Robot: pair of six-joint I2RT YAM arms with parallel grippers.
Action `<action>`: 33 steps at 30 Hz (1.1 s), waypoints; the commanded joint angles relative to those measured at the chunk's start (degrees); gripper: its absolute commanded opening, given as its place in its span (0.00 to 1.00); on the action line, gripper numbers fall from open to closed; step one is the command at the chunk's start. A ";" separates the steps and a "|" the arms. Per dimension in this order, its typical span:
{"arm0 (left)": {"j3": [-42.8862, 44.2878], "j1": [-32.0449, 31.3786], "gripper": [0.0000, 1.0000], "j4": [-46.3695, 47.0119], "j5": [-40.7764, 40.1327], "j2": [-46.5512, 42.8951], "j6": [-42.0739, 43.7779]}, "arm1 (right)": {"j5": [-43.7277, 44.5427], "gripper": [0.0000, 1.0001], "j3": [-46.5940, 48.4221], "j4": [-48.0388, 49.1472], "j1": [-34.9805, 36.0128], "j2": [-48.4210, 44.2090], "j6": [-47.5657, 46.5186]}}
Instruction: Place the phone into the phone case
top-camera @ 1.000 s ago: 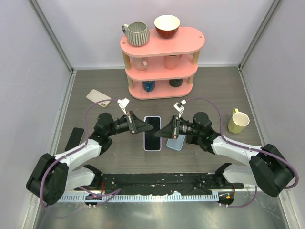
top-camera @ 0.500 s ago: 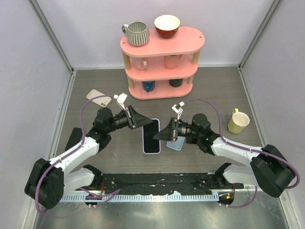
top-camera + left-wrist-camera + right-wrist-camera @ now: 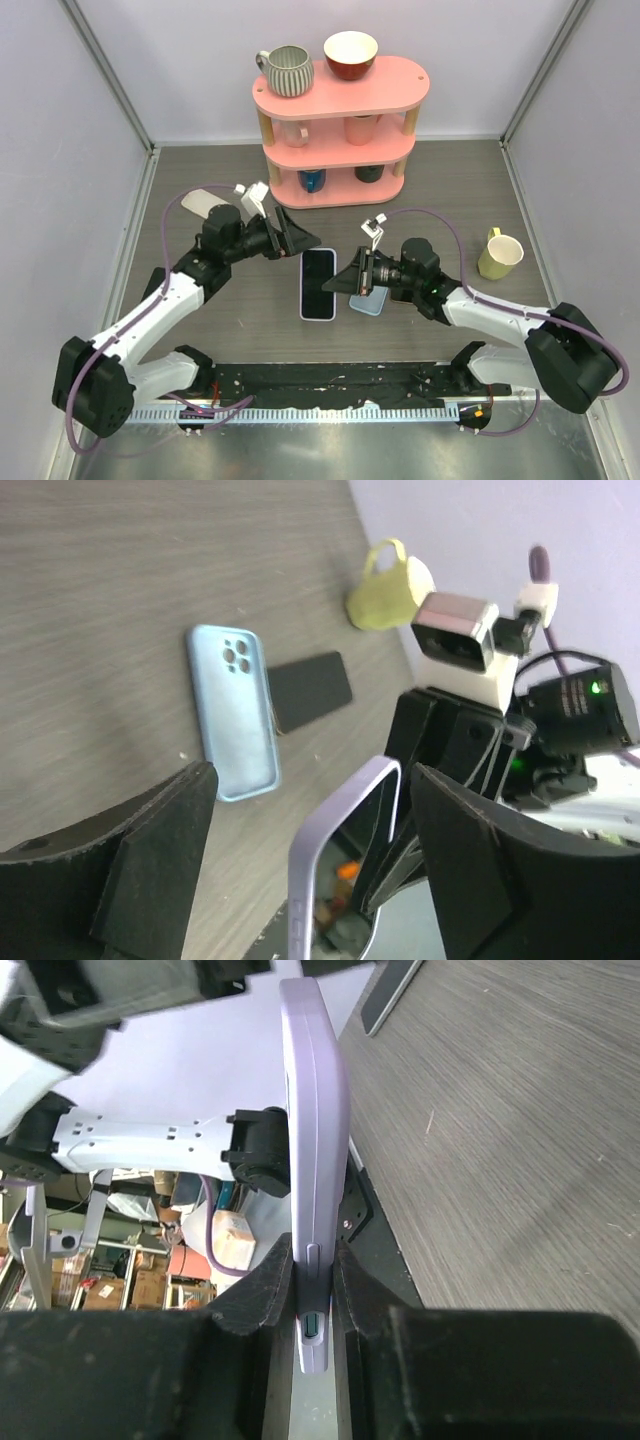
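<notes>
A black-screened phone [image 3: 318, 283] framed by a lavender case [image 3: 335, 825] hangs screen up over the middle of the table. My right gripper [image 3: 338, 283] is shut on its right long edge. In the right wrist view the lavender edge [image 3: 312, 1110] with its side button is pinched between both fingers [image 3: 262, 1290]. My left gripper [image 3: 303, 243] stands open just up and left of the phone. In the left wrist view its wide-apart fingers [image 3: 150, 860] flank the phone's end without touching it. A light-blue phone case [image 3: 368, 301] [image 3: 232, 712] lies flat below the right gripper.
A pink three-tier shelf [image 3: 340, 130] with mugs and a bowl stands at the back. A yellow mug [image 3: 500, 256] [image 3: 390, 592] sits at the right. A flat black phone-like slab [image 3: 310, 690] lies beside the blue case. Another black slab [image 3: 155, 290] and a beige one [image 3: 203, 203] lie at the left.
My left gripper has opened, let go of the phone's left edge and drawn back up and to the left. The right gripper keeps its hold on the phone.
</notes>
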 commanded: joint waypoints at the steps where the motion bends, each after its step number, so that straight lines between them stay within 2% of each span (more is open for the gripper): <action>1: 9.60 0.26 0.89 -22.81 -14.57 -3.40 13.93 | 2.92 0.01 3.77 3.71 0.22 2.43 -0.67; 2: 10.75 0.26 0.98 -27.01 -17.31 -4.11 15.00 | 3.88 0.01 3.94 3.89 0.31 3.04 -1.37; 3: 11.81 0.26 1.00 -29.05 -19.69 -4.55 15.97 | 4.58 0.01 4.64 2.85 0.39 4.53 -1.98; 4: 14.08 0.26 1.00 -31.07 -24.06 -4.99 17.81 | 5.37 0.01 5.26 1.88 0.31 5.33 -2.77; 9: 17.44 0.26 1.00 -40.58 -33.50 -9.03 20.99 | 8.63 0.01 12.18 -1.72 0.31 13.93 -5.58; 14: 10.77 0.26 1.00 -40.50 -39.82 -17.71 21.52 | 12.67 0.01 21.85 -8.05 0.22 25.01 -9.10; 18: 8.57 0.26 1.00 -39.53 -42.55 -21.42 21.52 | 15.40 0.01 27.93 -11.75 -0.57 32.13 -10.60; 23: 8.74 0.26 1.00 -39.88 -42.91 -21.43 22.05 | 16.37 0.01 33.64 -17.80 -1.63 40.12 -12.00; 31: 10.76 0.17 1.00 -42.96 -43.53 -17.04 22.40 | 15.93 0.02 34.09 -24.93 -1.98 41.72 -13.94; 33: 10.85 0.26 1.00 -43.31 -43.53 -16.60 22.31 | 12.87 0.01 33.83 -24.67 -2.33 41.63 -13.77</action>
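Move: The right hand already holds the cased phone by its right edge, the phone's middle about 4 cm to its left. The clear tabletop before the shelf, where it goes, lies about 15 cm ahead, 9 cm left and 15 cm below; the blue case is 7 cm ahead and 10 cm right, the shelf 32 cm ahead and 2 cm right. From the left hand the cased phone is roughly 9 cm back, 2 cm right and 4 cm below. Right hand keeps pinching the cased phone, carrying it 15 cm forward and down; left opens wide, withdrawing leftward. ##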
